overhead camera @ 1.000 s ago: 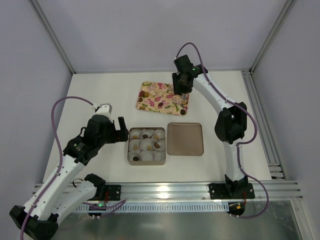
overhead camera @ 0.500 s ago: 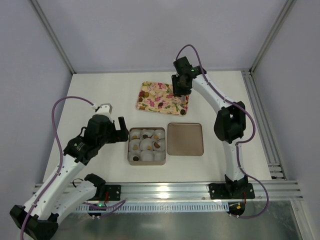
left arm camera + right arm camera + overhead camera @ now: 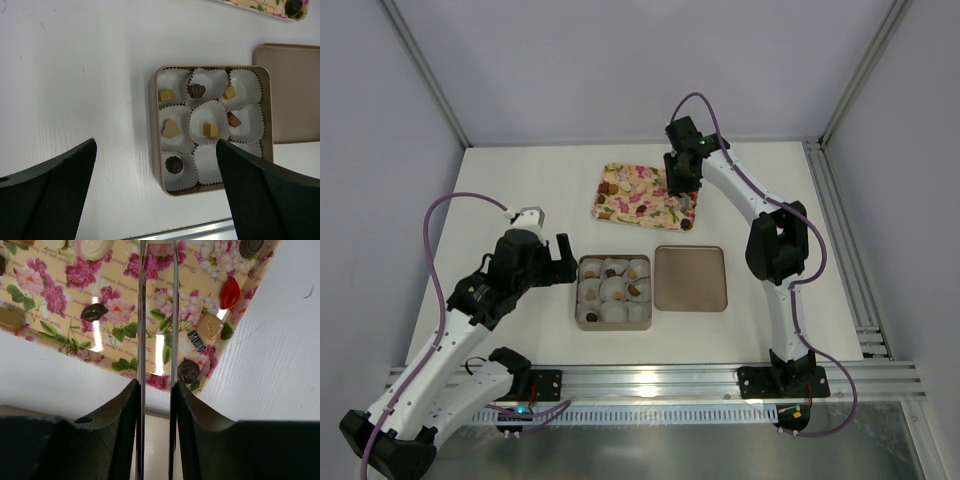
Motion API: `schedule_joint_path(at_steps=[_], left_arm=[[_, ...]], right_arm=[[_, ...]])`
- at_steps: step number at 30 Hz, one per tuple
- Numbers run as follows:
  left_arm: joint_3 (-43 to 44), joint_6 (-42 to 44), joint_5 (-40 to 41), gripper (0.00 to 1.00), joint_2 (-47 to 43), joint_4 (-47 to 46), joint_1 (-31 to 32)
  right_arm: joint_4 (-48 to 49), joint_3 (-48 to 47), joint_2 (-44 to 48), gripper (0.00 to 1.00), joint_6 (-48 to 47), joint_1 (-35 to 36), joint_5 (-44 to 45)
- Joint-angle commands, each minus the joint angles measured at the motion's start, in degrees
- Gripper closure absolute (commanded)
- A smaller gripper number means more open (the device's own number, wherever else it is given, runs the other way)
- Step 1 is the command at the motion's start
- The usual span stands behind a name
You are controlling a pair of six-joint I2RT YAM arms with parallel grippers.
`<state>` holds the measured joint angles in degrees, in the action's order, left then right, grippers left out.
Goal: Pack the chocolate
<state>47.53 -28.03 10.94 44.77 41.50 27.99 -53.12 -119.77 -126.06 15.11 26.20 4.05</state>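
The square brown box (image 3: 613, 322) holds white paper cups, several with a chocolate in them, such as a tan heart (image 3: 171, 128) and a dark round one (image 3: 174, 164). More chocolates lie on the flowered tray (image 3: 650, 207), among them a tan piece (image 3: 209, 326) and a dark round one (image 3: 188, 372). My left gripper (image 3: 563, 258) is open and empty, just left of the box; its jaws frame the box in the left wrist view (image 3: 156, 150). My right gripper (image 3: 682, 192) is low over the tray's right part. Its thin metal blades (image 3: 159, 245) stand narrowly apart around a cream chocolate at the frame's top edge.
The box's flat brown lid (image 3: 690, 278) lies right of the box, also in the left wrist view (image 3: 290, 90). The tray (image 3: 125, 300) lies at the back centre. A metal rail (image 3: 650, 378) runs along the near edge. White walls close in the table.
My right arm has shifted slightly, its wrist moving lower over the tray. The left arm, box and lid have not moved.
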Motion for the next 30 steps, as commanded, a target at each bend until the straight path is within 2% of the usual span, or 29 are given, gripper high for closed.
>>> schedule_joint_path(at_steps=[1,21,25,30], left_arm=[[0.11,0.17,0.66,0.00,-0.56,-0.27,-0.21],[0.02,0.26,0.49,0.00,-0.92,-0.36,-0.21],[0.11,0.26,0.49,0.00,-1.00,-0.45,-0.21],[0.02,0.26,0.40,0.00,-1.09,-0.36,-0.21]], right_arm=[[1.27,0.58,2.48,0.71,-0.61,0.08,0.25],[4.69,19.38,24.36,0.75,-0.96,1.05,-3.35],[4.34,24.04,30.68,0.75,-1.23,3.51,-5.72],[3.20,30.81,37.72,0.75,-1.05,11.93,-6.25]])
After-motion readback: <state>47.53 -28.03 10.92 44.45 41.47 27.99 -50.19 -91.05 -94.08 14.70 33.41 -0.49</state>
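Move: The right hand, on the flowery tray's right part with a cream chocolate in its metal tongs, has the box some 20 cm back, 15 cm to its left and 12 cm below. The two empty cups are in the box's near row, about 25 cm back and 13 cm left. The tray's middle is 4 cm ahead, 8 cm left; the lid 16 cm back, 3 cm right. From the left hand the box lies about 4 cm ahead, 10 cm right and lower. The right arm keeps the cream chocolate pinched in the tongs and draws back about 13 cm towards the box, dipping a touch at the start before climbing some 8 cm off the tray and picking up speed. The retreat strays a couple of centimetres to the right, then swings back left as the wrist turns about 10 degrees counter-clockwise, with the gripper holding its squeeze. ##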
